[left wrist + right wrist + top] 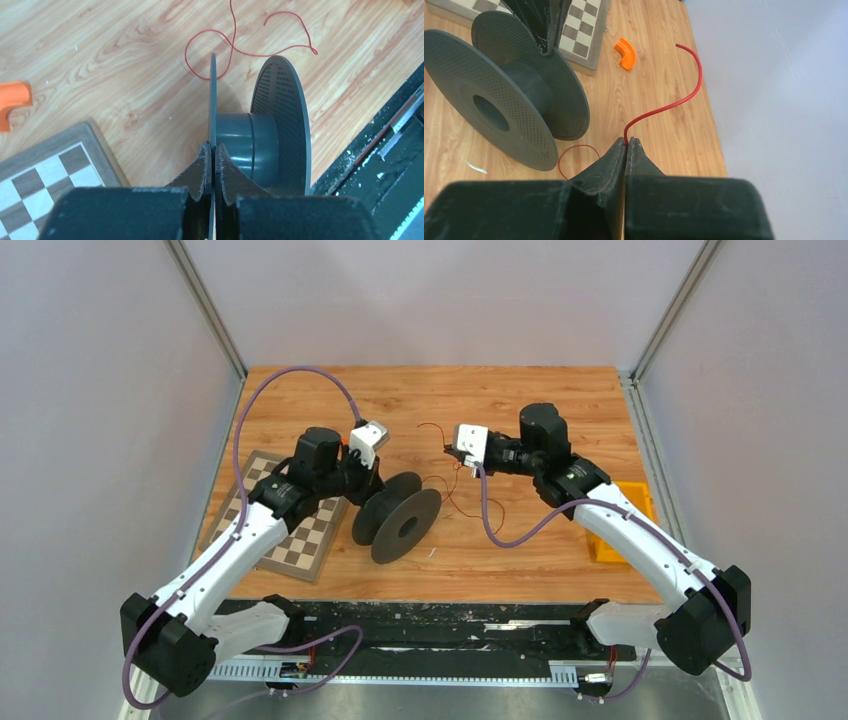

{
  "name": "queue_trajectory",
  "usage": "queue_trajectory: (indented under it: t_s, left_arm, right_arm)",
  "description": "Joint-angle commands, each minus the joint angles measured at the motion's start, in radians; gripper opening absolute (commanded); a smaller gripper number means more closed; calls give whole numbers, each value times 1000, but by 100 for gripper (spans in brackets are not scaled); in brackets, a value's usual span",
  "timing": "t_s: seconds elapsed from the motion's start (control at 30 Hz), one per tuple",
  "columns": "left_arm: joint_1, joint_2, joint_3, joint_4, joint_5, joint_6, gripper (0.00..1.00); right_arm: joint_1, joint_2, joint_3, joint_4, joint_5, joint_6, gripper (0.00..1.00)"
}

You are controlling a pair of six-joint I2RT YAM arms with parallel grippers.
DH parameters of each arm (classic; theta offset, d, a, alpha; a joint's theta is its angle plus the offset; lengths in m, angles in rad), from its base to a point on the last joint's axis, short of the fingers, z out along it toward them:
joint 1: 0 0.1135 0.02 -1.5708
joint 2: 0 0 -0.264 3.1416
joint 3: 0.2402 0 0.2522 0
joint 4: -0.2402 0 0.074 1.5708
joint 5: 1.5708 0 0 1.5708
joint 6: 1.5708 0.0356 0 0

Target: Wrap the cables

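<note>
A black spool [398, 518] lies on its side on the wooden table, both perforated flanges upright and its hub bare [252, 142]. My left gripper [214, 150] is shut on the edge of the spool's left flange, reaching from the chessboard side [372, 482]. The cable [455, 495] is a thin red wire lying in loose curls on the wood beyond the spool [235, 47]. My right gripper [626, 142] is shut on the wire, whose free end curves up out of its fingertips [674, 102]. It hovers right of the spool [452, 448].
A chessboard [290, 530] lies under my left arm. A small orange elbow piece [625, 52] sits beside it. A yellow bin [620, 530] rests at the table's right edge. A black rail [420, 630] runs along the near edge; grey walls enclose the table.
</note>
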Motion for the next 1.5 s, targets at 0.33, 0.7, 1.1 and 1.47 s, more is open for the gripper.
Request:
queue_trajectory:
  t_s: [0.33, 0.7, 1.1, 1.47]
  left_arm:
    - [47, 16, 246, -21, -198, -61, 56]
    - [142, -135, 138, -63, 155, -81, 60]
    - [143, -190, -43, 50, 282, -62, 62]
    - [143, -200, -144, 105, 217, -44, 61]
  right_arm:
    - [-6, 139, 189, -331, -181, -551, 2]
    - [100, 328, 409, -674, -132, -827, 2]
    - [201, 416, 453, -590, -7, -737, 0]
    - [210, 420, 410, -510, 11, -694, 0]
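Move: The left hand pinches the top rim of the spool's left flange; the cable's free end lies about 8 cm ahead, 9 cm to its right and 10 cm above. The orange piece is some 14 cm ahead and 9 cm left, 13 cm below. The right hand holds the cable just behind that end, which juts 4 cm ahead and 4 cm left of it, 1 cm higher; the spool's hub is roughly 7 cm back, 9 cm left and 15 cm below. Letting go of the spool's rim, the left fingers open more than halfway; the hand swings up some 11 cm and slightly forward, then back and down beside the spool, fingers straddling the cable end. The right hand keeps its pinch and brings the cable down about 8 cm and as far left, slightly back, to above the hub, swinging counter-clockwise some 30 degrees as its fingers tip down. ##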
